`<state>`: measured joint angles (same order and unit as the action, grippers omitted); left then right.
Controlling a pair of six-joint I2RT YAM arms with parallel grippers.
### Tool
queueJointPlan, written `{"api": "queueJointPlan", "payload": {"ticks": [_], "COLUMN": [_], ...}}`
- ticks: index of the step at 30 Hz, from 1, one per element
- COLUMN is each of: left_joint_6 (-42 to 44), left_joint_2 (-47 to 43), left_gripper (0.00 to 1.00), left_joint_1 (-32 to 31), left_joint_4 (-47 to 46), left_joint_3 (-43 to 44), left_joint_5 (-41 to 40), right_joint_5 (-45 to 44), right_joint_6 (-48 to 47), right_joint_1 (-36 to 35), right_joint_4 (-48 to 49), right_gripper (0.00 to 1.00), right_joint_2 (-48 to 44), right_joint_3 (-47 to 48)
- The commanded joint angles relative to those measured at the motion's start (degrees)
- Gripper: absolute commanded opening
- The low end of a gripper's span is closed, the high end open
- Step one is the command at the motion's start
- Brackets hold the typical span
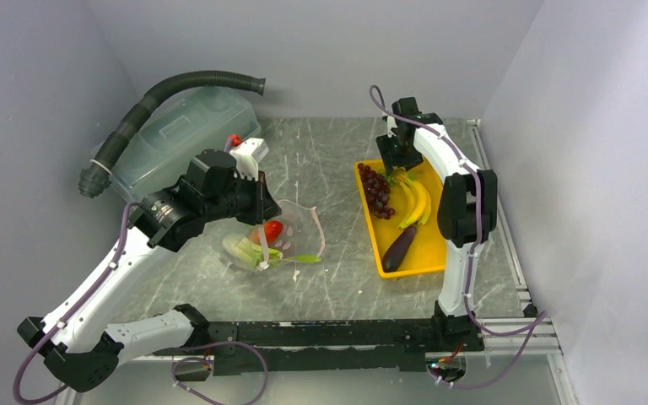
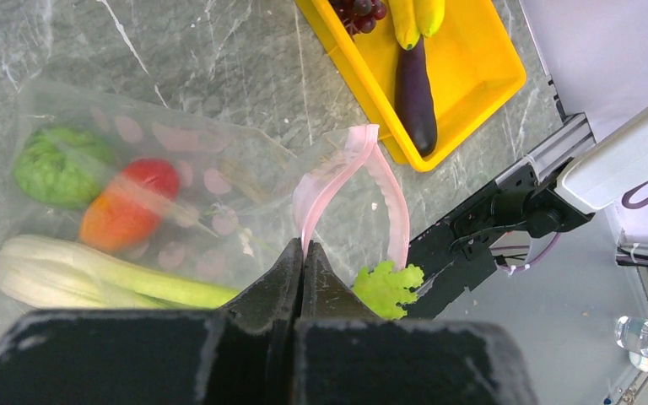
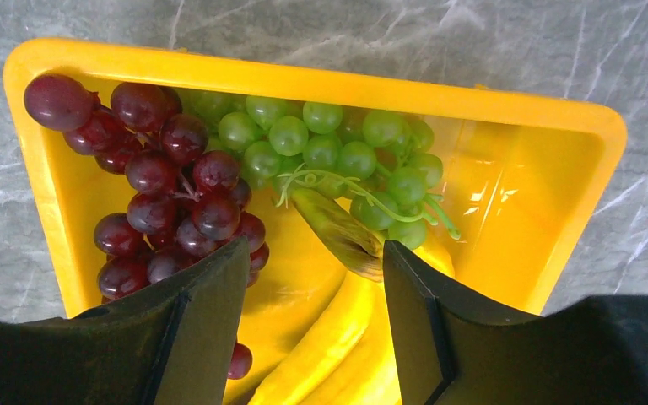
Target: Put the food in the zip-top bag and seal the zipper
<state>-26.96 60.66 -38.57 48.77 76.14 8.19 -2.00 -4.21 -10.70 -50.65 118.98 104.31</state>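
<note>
The clear zip-top bag (image 2: 219,169) lies on the table, its mouth held up. My left gripper (image 2: 303,246) is shut on one side of the pink zipper (image 2: 337,169). Inside the bag are a red-orange pepper (image 2: 126,202), a round green vegetable (image 2: 59,164) and celery (image 2: 93,278). Leafy greens (image 2: 386,287) lie by the mouth. My right gripper (image 3: 314,249) hangs open over the yellow bananas (image 3: 337,337), its fingers either side of the stem end. Purple grapes (image 3: 169,186) and green grapes (image 3: 337,148) lie beside them. The eggplant (image 1: 398,249) lies nearer in the tray.
The yellow tray (image 1: 429,245) stands at the right, close to the right arm's column. A large translucent lidded tub (image 1: 181,135) and a dark ribbed hose (image 1: 135,110) stand at the back left. An aluminium rail (image 1: 506,325) runs along the table's near edge.
</note>
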Motion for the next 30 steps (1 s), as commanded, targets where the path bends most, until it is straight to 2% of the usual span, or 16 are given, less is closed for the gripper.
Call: {"api": "queueJointPlan", "payload": {"ticks": [1,8,17,19,23,30], "left_joint_6": [1.0,1.3,1.5,1.6,1.6,1.6], "left_joint_2": [-1.5,-2.2,-2.4,-2.4,-2.4,-2.5], "left_gripper": [0.0,0.0,0.0,0.0,0.0,0.0], "left_joint_1": [-0.1,-0.1,-0.1,-0.1,-0.1,-0.1], "left_joint_4": [-0.8,-0.2,-0.3,-0.3,-0.5,-1.3], "left_joint_3": [0.2,0.1,0.1,0.1,0.1,-0.2], "left_joint_5": [1.1,0.7,0.9,0.9,1.2,1.4], "right_joint_5": [1.7,1.6,-3.0,-3.7,-6.6,-16.0], "right_joint_6": [-1.6,-0.8,-0.3,0.0,0.6,0.3], "right_joint_1": [0.5,0.5,0.5,0.5,0.4,-1.4], "right_joint_4": [-1.3,-1.6,-1.6,-1.8,-2.3,-2.5], "right_gripper": [0.62,0.55,0.31,0.23,0.0,0.0], "right_joint_2": [0.9,2.5,1.7,1.1,-0.7,-6.6], "right_joint_3": [2.2,3.2,2.6,2.3,2.1,1.3]}}
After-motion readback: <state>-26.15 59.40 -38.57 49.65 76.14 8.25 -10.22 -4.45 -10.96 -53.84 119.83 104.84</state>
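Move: The bananas' stem lies almost between the right hand's open fingers, about 1 cm ahead, 1 cm right and 2 cm below; the bananas' bodies centre roughly 9 cm back and 3 cm right. The green grapes are some 3 cm ahead of the hand with no side offset, the red grapes 7 cm left and 5 cm back, the eggplant about 21 cm back and 3 cm left. From the left hand, the stem is about 23 cm ahead, 35 cm right and 20 cm lower. Straddling the bananas' stem, the right hand's fingers close until they pinch it, just behind the green grapes. The hand first sinks about 2 cm between the stem's two sides, stays at that depth while closing, then draws about 2.5 cm to the right, tilting its fingertips that way, and starts to rise by a little over 1 cm. ##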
